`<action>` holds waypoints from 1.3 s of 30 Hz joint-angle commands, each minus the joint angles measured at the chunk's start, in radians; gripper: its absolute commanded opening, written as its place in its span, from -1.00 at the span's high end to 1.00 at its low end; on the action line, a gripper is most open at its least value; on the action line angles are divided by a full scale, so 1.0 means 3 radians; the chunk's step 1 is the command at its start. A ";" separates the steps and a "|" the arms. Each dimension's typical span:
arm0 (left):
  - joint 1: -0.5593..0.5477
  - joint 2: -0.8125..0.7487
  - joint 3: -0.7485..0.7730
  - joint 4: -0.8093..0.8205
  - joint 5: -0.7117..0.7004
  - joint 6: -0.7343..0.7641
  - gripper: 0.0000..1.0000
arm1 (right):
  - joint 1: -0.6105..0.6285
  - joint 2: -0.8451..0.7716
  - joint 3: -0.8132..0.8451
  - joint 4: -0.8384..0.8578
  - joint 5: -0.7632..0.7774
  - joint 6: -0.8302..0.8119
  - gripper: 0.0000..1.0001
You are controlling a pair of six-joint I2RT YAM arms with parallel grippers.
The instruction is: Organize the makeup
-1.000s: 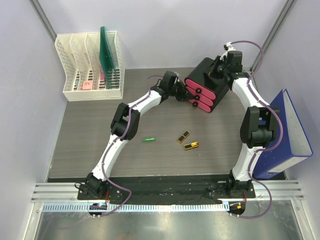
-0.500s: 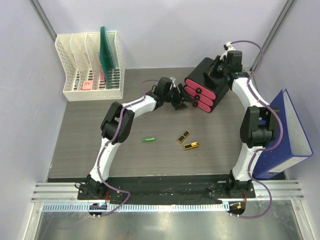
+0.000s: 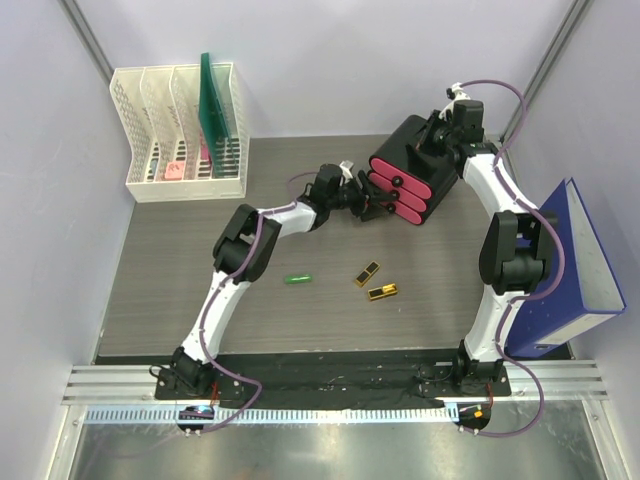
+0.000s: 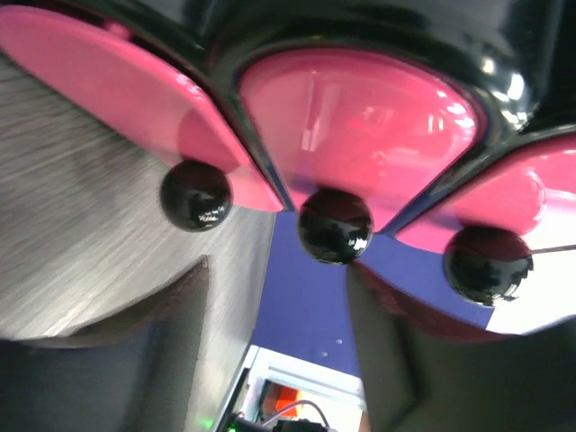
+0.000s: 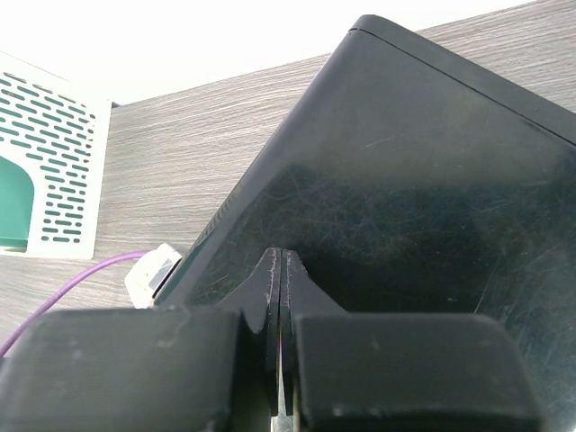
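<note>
A slim green tube [image 3: 298, 279] lies on the table's middle. To its right are two gold-black sticks [image 3: 367, 273] [image 3: 383, 292]. My left gripper [image 3: 365, 200] [image 4: 279, 270] is open right in front of the black box with pink drawer fronts [image 3: 405, 180]. The middle drawer's black knob [image 4: 335, 225] sits just beyond the gap between the fingers, and the other two knobs [image 4: 195, 193] [image 4: 486, 264] flank it. Nothing is held between the fingers. My right gripper [image 3: 440, 145] [image 5: 281, 261] is shut, its tips against the box's black top [image 5: 432, 180].
A white mesh file rack [image 3: 180, 170] [image 5: 54, 198] stands at the back left, holding a green board [image 3: 215, 100] and a small pink block [image 3: 172, 172]. A blue binder [image 3: 580, 260] leans at the right edge beside the right arm.
My left gripper went from shut to open and shifted slightly toward the front, still at the drawer knobs. The right arm and the makeup on the table have not moved.
</note>
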 commanded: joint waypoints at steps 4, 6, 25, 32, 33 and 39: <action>0.0014 0.0145 -0.0131 0.0538 0.0025 -0.0102 0.05 | 0.0023 0.0436 -0.0271 -0.1247 0.0232 -0.0160 0.98; 0.0019 0.0115 -0.0239 0.0651 0.0030 -0.0071 0.04 | 0.0028 0.0436 -0.0276 -0.1247 0.0237 -0.0165 0.98; 0.0019 0.0513 0.0037 0.0703 -0.0123 -0.0388 -0.01 | 0.0028 0.0467 -0.0250 -0.1272 0.0237 -0.0175 0.98; 0.0019 0.0631 0.0236 0.0590 -0.0154 -0.0414 0.13 | 0.0028 0.0472 -0.0230 -0.1288 0.0242 -0.0186 0.98; 0.0019 0.0641 0.0236 0.0590 -0.0154 -0.0414 0.21 | 0.0028 0.0472 -0.0230 -0.1283 0.0242 -0.0186 0.98; 0.0024 0.0687 0.0252 0.0600 -0.0143 -0.0419 0.99 | 0.0028 0.0467 -0.0230 -0.1298 0.0242 -0.0186 0.98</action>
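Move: The left hand hovers at the front of the makeup organizer, fingers pointing right and parted; the bottom drawer's knob lies about 2 cm ahead of them, 2 cm to the right and 5 cm lower. The middle drawer's knob is some 2 cm ahead, 2 cm right and 1 cm up, and the top drawer's knob stands about 6 cm above that one. From the right hand, the bottom knob is roughly 9 cm back, 10 cm left and 14 cm down. The left hand sinks about 5 cm along the drawer fronts, from the level of the middle knob down to the bottom drawer's knob, then eases some 2.5 cm forward and slightly right towards it while its fingers, already narrowed to half open, close further and pinch the knob from both sides. The right hand stays put with shut fingertips still resting on the organizer's top, the left wrist turning barely 5 degrees. ##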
